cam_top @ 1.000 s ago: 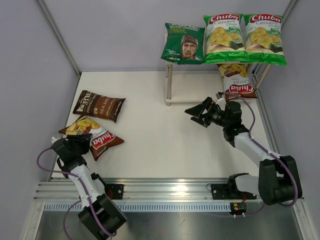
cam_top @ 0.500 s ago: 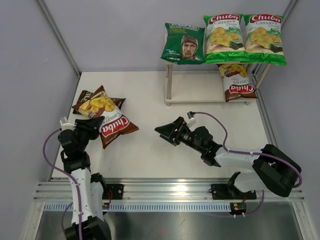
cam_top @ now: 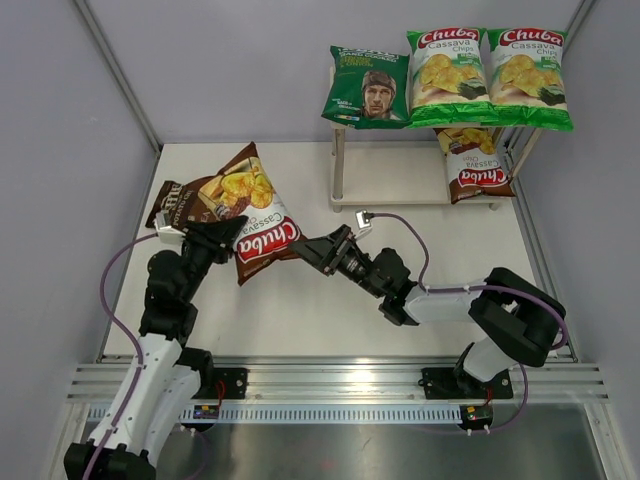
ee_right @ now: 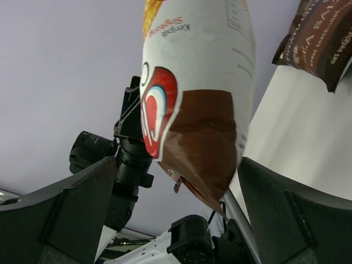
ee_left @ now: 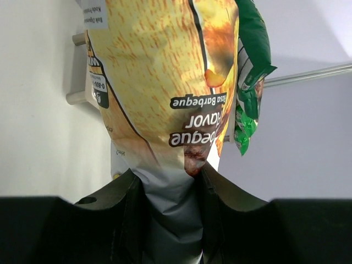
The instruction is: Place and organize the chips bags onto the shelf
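A brown Chuba chips bag [cam_top: 252,212] hangs in the air over the table's left half, my left gripper [cam_top: 224,236] shut on its long side edge. My right gripper [cam_top: 312,250] is open beside it, and one end of the bag lies between its spread fingers [ee_right: 88,192]. The dark-brown Sea Salt bag [cam_top: 172,199] lies flat on the table, partly hidden behind the held bag. The shelf [cam_top: 338,170] at the back right carries the dark green REAL bag [cam_top: 368,87] and two green-white Chuba bags [cam_top: 447,72] on top, and a brown Chuba bag [cam_top: 474,165] on the lower board.
Grey walls close in the table on the left, back and right. A metal rail [cam_top: 330,378] runs along the near edge by the arm bases. The left arm's body [ee_right: 129,157] shows just behind the bag in the right wrist view.
My left gripper lifted the brown Chuba bag off the table and carried it up and toward the middle. The right arm swung from the shelf leftward to the bag, jaws still open.
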`<state>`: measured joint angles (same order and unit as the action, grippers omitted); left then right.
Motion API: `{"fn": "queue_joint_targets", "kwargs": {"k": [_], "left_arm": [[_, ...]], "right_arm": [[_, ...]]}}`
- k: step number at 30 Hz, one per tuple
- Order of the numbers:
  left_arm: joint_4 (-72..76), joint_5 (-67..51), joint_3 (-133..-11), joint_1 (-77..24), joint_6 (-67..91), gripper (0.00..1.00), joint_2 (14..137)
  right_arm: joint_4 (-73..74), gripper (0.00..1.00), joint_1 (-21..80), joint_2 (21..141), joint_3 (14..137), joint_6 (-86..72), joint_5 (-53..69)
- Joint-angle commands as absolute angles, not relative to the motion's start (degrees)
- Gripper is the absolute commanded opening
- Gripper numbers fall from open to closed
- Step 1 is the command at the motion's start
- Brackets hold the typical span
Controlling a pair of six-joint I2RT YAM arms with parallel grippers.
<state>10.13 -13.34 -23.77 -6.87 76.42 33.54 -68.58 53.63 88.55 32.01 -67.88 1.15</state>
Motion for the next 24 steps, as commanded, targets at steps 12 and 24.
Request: {"fn": "queue_joint_targets", "kwargs": {"k": [12,24], "left_arm": [[25.65,-9.93,-24.0,-16.07,81.21,0.12,34.8],[25.14,-14.76,-21.45,-19.07,81.49,0.26,30.94]], "right_arm": [[-63.54,0.96,54.32,87.01,38.23,-59.6,4.65],[-71.63,0.55,54.14,85.17,37.1,-51.77,15.38]]}}
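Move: My left hand holds the brown Chuba chips bag by its side edge. My right gripper waits open about 12 cm to the right of this hand and 4 cm nearer my base, roughly level. From my right hand, the bag's middle is some 6 cm ahead, 9 cm left and a little higher. The shelf's lower board lies about 30 cm ahead of that hand, 28 cm right and 18 cm below. I close my right fingers by over a third of their range around the brown bottom end of the Chuba bag, easing that hand about 2 cm up and slightly left and back while its fingers tip upward. Meanwhile my left hand keeps its pinch and feeds the bag some 4 cm right towards the right gripper, also rising 3 cm, drawing back 2 cm and turning some 10 degrees. ##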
